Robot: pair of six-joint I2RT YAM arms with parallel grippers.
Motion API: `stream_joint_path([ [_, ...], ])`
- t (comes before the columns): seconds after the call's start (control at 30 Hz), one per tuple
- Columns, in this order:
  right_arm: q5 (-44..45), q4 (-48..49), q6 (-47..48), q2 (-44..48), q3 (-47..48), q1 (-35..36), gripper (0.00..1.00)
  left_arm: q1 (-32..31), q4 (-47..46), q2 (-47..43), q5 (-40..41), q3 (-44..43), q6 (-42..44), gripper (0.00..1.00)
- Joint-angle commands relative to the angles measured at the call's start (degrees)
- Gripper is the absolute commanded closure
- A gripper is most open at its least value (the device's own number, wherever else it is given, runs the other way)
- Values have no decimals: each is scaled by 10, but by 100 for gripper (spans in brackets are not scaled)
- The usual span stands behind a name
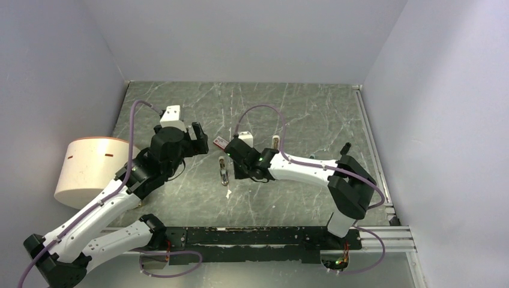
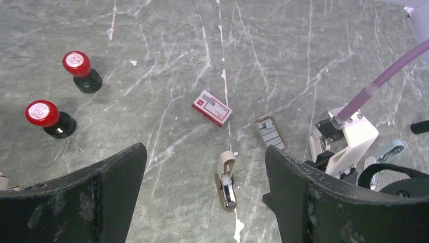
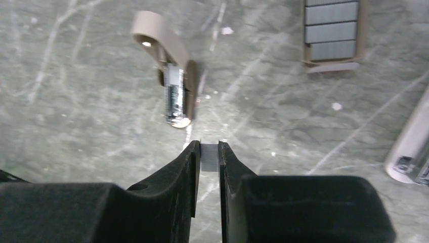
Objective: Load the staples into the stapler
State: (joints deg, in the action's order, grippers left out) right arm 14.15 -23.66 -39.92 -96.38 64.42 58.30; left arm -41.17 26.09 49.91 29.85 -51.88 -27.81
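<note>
The beige stapler (image 3: 172, 76) lies open on the marble table, its grey metal channel facing up; it also shows as the stapler (image 2: 226, 179) and the stapler (image 1: 224, 174). My right gripper (image 3: 208, 152) is shut on a small grey ribbed strip of staples (image 3: 208, 158), held just short of the stapler's front end. More staples (image 3: 331, 33) sit in a beige tray to the right, seen too as staples (image 2: 270, 132). My left gripper (image 2: 205, 197) hovers open to the left of the stapler, holding nothing.
A red-and-white box (image 2: 212, 108) lies beyond the stapler. Two red-topped stamps (image 2: 76, 63) stand at the left. A long white stapler (image 3: 410, 147) and a light-blue stapler (image 2: 387, 152) lie to the right. A white cylinder (image 1: 90, 171) stands at the table's left edge.
</note>
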Motion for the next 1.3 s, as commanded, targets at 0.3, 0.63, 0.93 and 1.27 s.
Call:
stream_joint_path([
  [0.3, 32, 59, -53, -79, 71, 42, 79, 2, 21, -24, 62, -24, 4, 9],
  [0.63, 70, 59, -40, -108, 82, 52, 79, 2, 14, -26, 65, -8, 1, 9],
  [0.93, 94, 61, -28, -127, 102, 61, 79, 2, 10, -20, 68, -6, 6, 9],
  [1.27, 107, 53, -15, -140, 111, 62, 79, 2, 4, -13, 65, 3, -4, 9],
])
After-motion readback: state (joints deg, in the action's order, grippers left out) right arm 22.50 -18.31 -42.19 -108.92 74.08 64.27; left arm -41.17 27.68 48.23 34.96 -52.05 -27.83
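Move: The open beige stapler, where the staple strip held in the right fingers is being taken, lies about 6 cm left and 4 cm ahead of the right hand, some 5 cm below. The staple tray is roughly 10 cm ahead and 3 cm right, the red staple box 14 cm ahead and 7 cm left, and the long stapler 9 cm ahead and 14 cm right. From the left hand, the open stapler lies about level, 9 cm right and 23 cm down. The short staple strip, still pinched in the right fingers, is carried left about 5 cm in a shallow arc to the open stapler, lowered 2–3 cm towards its channel, then edged a centimetre farther left and forward, with a slight lift and the fingertips tipping up about 5 degrees. Meanwhile the open, empty left hand shifts 2 cm left, away from the stapler. ##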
